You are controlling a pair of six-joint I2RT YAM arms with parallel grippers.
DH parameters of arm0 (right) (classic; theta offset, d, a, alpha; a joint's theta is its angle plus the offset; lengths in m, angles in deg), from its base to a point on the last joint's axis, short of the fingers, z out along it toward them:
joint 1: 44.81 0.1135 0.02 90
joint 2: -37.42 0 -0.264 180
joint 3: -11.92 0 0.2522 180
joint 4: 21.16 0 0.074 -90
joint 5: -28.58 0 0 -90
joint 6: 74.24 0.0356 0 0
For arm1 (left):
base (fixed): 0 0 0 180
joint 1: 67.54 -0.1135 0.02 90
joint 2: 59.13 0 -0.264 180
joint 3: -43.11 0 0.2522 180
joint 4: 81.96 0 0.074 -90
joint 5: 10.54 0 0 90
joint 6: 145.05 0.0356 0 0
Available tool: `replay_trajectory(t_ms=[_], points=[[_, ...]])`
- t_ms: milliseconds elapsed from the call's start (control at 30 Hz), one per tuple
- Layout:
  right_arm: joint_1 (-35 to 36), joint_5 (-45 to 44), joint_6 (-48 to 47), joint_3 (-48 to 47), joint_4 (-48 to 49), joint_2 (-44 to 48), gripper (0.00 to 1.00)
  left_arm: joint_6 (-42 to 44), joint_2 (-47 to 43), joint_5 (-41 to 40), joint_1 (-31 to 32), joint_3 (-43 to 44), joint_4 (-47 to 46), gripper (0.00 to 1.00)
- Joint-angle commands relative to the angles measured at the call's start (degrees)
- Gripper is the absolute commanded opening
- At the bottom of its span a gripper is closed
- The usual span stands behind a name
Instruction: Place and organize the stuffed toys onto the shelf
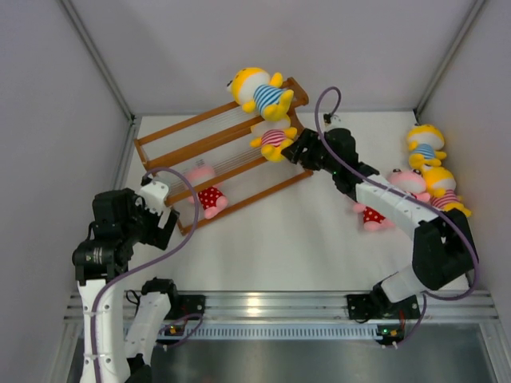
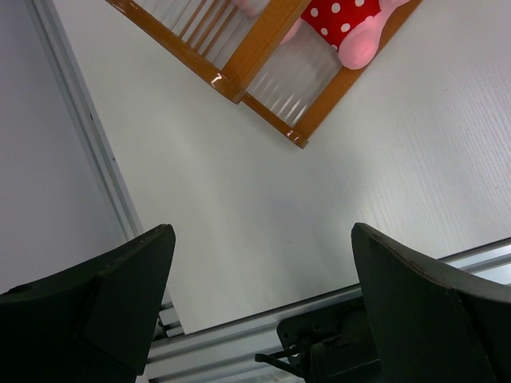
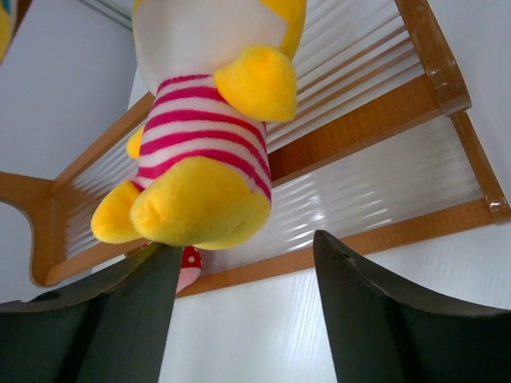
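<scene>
The shelf [image 1: 226, 152] lies slanted at the back of the table. A yellow toy in a blue-white shirt [image 1: 260, 92] sits on its top tier. Lower down are a yellow toy in a pink-white shirt [image 1: 274, 141] on the middle tier and a pink toy in red dots [image 1: 208, 194] on the lowest. My right gripper [image 1: 295, 150] is open just right of the pink-striped toy [image 3: 200, 152], whose feet rest over the left fingertip [image 3: 156, 267]; nothing lies between the jaws [image 3: 247, 247]. My left gripper [image 2: 263, 231] hangs open and empty, short of the shelf's near corner [image 2: 263, 48].
Several more stuffed toys lie heaped at the right wall: a yellow one in blue stripes [image 1: 425, 146], a pink one [image 1: 404, 181], a yellow one in pink stripes [image 1: 444, 194], and a red-dotted one [image 1: 374, 215] partly under my right arm. A metal rail [image 1: 271, 305] runs along the near edge.
</scene>
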Motion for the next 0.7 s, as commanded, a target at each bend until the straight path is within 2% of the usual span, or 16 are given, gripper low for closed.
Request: replay_trajectory(t_ms=[0,33,100,200,233,333,500,567,667], points=[[0.7,0.2,2.2,-4.6,6.7,-3.1,0.64,0.8,-0.5,-0.4,-0.4,-0.1,0.2,0.98],[0.7,0.5,2.0,-5.9,6.5,-3.7,0.57,0.9,-0.4,-0.8,-0.3,-0.1,0.2,0.98],[0.3,0.6,1.5,-6.7,5.8,-4.4,0.49,1.2,-0.4,-1.5,-0.3,-0.1,0.1,0.98],[-0.7,0.7,1.2,-6.6,5.7,-4.1,0.28,1.6,-0.4,-2.2,-0.4,-0.3,0.1,0.98],[-1.2,1.0,0.8,-6.7,5.4,-3.9,0.16,1.7,-0.3,-2.2,-0.4,-0.4,0.2,0.98],[-2.7,6.0,-2.1,-7.5,5.5,-4.6,0.01,2.0,0.0,-1.8,-0.3,-0.6,0.1,0.98],[-5.6,23.2,-11.9,-13.1,2.3,-8.4,0.00,2.2,0.1,-1.8,-0.3,-0.8,0.1,0.98],[-6.1,25.6,-15.4,-16.5,-0.1,-10.3,0.00,2.2,0.1,-1.9,-0.4,-0.8,0.2,0.98],[-7.1,26.5,-15.7,-19.5,-2.9,-12.7,0.00,2.1,0.0,-1.9,-0.4,-0.7,0.2,0.98]])
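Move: The pink-striped yellow toy lies on the shelf's middle tier just in front of my open right fingers, its middle some 6 cm ahead, 5 cm to the left and about 3 cm higher. The blue-striped toy sits on the top tier about 13 cm ahead, 8 cm left and 12 cm up. The pink toy on the lower tier is roughly 9 cm back, 24 cm left and 12 cm down. From my left hand the pink-striped toy is about 22 cm ahead, 28 cm right, near level. I shut my right fingers completely while easing forward and a little left to the feet of the pink-striped toy, then, as a closed tip, go on forward, up and slightly left, about 5 cm in all. My wrist swings some 15 degrees counter-clockwise and tips up a little, and my fingertips end against the toy's near foot, pushing it deeper into the shelf. ##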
